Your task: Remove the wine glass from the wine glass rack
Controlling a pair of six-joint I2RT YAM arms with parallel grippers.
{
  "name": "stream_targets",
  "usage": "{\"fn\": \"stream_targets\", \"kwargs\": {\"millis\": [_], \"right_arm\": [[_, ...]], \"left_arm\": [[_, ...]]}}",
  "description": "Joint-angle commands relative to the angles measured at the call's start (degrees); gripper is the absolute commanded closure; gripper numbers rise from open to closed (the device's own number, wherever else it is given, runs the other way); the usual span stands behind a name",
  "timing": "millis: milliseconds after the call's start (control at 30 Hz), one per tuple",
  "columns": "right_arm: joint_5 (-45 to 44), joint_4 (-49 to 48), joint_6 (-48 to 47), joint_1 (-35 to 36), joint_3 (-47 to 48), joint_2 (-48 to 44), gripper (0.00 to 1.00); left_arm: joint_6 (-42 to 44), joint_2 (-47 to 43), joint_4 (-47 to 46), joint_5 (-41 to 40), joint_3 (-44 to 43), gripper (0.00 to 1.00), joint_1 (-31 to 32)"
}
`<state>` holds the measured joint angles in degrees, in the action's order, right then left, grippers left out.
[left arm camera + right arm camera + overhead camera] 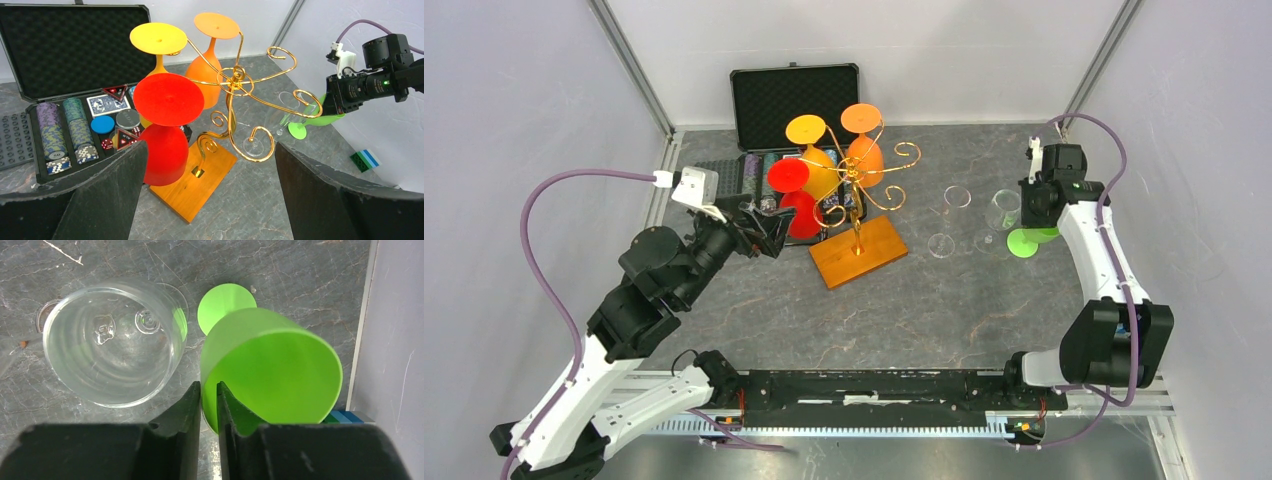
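The golden wine glass rack [859,250] [235,82] stands mid-table on its wooden base. A red wine glass [799,212] [165,152], a yellow one [819,170] and an orange one [864,155] hang from it foot-up. My left gripper [769,235] [210,150] is wide open, aimed at the rack, with the red bowl just ahead of its left finger. At the far right a green wine glass [272,357] [1024,243] has its foot on the table. My right gripper [208,387] straddles its rim with a narrow gap. Whether the fingers press the rim does not show.
A black case of chips [794,100] [70,45] lies open behind the rack. A clear glass [112,342] [1004,205] stands just left of the green one, and another clear glass [944,220] stands further left. A blue-green brick [365,160] lies by the right wall.
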<state>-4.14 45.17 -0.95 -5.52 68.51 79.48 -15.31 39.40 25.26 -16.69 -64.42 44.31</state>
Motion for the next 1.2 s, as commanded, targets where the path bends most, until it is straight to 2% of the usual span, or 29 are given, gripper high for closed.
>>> {"fn": "stream_targets", "kwargs": {"millis": [0,133,367,633,767,1000,1167], "right_arm": [[-0.8,-0.1,0.1,-0.2,0.9,0.4,0.75],[-2.0,0.1,0.5,-0.2,2.1,0.6,0.68],[-2.4,-0.6,0.9,-0.2,5.2,-0.7,0.64],[-0.9,-2.9,3.9,-0.2,7.3,-6.6,0.57],[0.6,-4.7,5.3,-0.2,6.4,-11.2,0.53],[8.2,-9.5,9.0,-0.1,3.1,-18.5,0.47],[15.6,-13.6,10.7,-0.2,0.4,-23.0,0.44]], "left_arm": [[2.6,0.6,-1.2,-1.2,0.0,0.00,-0.2],[2.6,0.9,-1.1,-1.6,-0.2,0.00,-0.2],[1.2,2.1,1.7,-5.0,-2.3,0.00,-0.2],[-0.7,2.6,7.2,-13.4,-5.1,0.00,-0.2],[-2.4,4.5,12.5,-14.5,-8.0,0.00,-0.2],[-5.1,9.4,15.7,-13.0,-11.4,0.00,-3.0],[-6.6,13.4,14.5,-3.8,-12.0,0.00,-10.6]]}}
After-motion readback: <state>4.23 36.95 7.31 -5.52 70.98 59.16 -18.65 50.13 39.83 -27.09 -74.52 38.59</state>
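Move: The green glass stands on the table at the right hand, its near-left rim wall between the fingertips, its middle some 4 cm right, 1 cm ahead and 7 cm below. A clear glass is about 4 cm left and 2 cm ahead; the far clear glass about 12 cm left and 1 cm ahead. The red glass hangs roughly 13 cm straight ahead of the left hand, 19 cm lower; the yellow glass is 7 cm beyond it and 2 cm to its right. The green glass's rim wall comes free as the right fingers open from narrow to about half wide; that hand then climbs some 15 cm, tilting its fingers up about 30 degrees, with a late drift left. Meanwhile the left hand, wide open, eases forward and left, sinking slightly and turning counter-clockwise as it tips down, towards the red glass. ##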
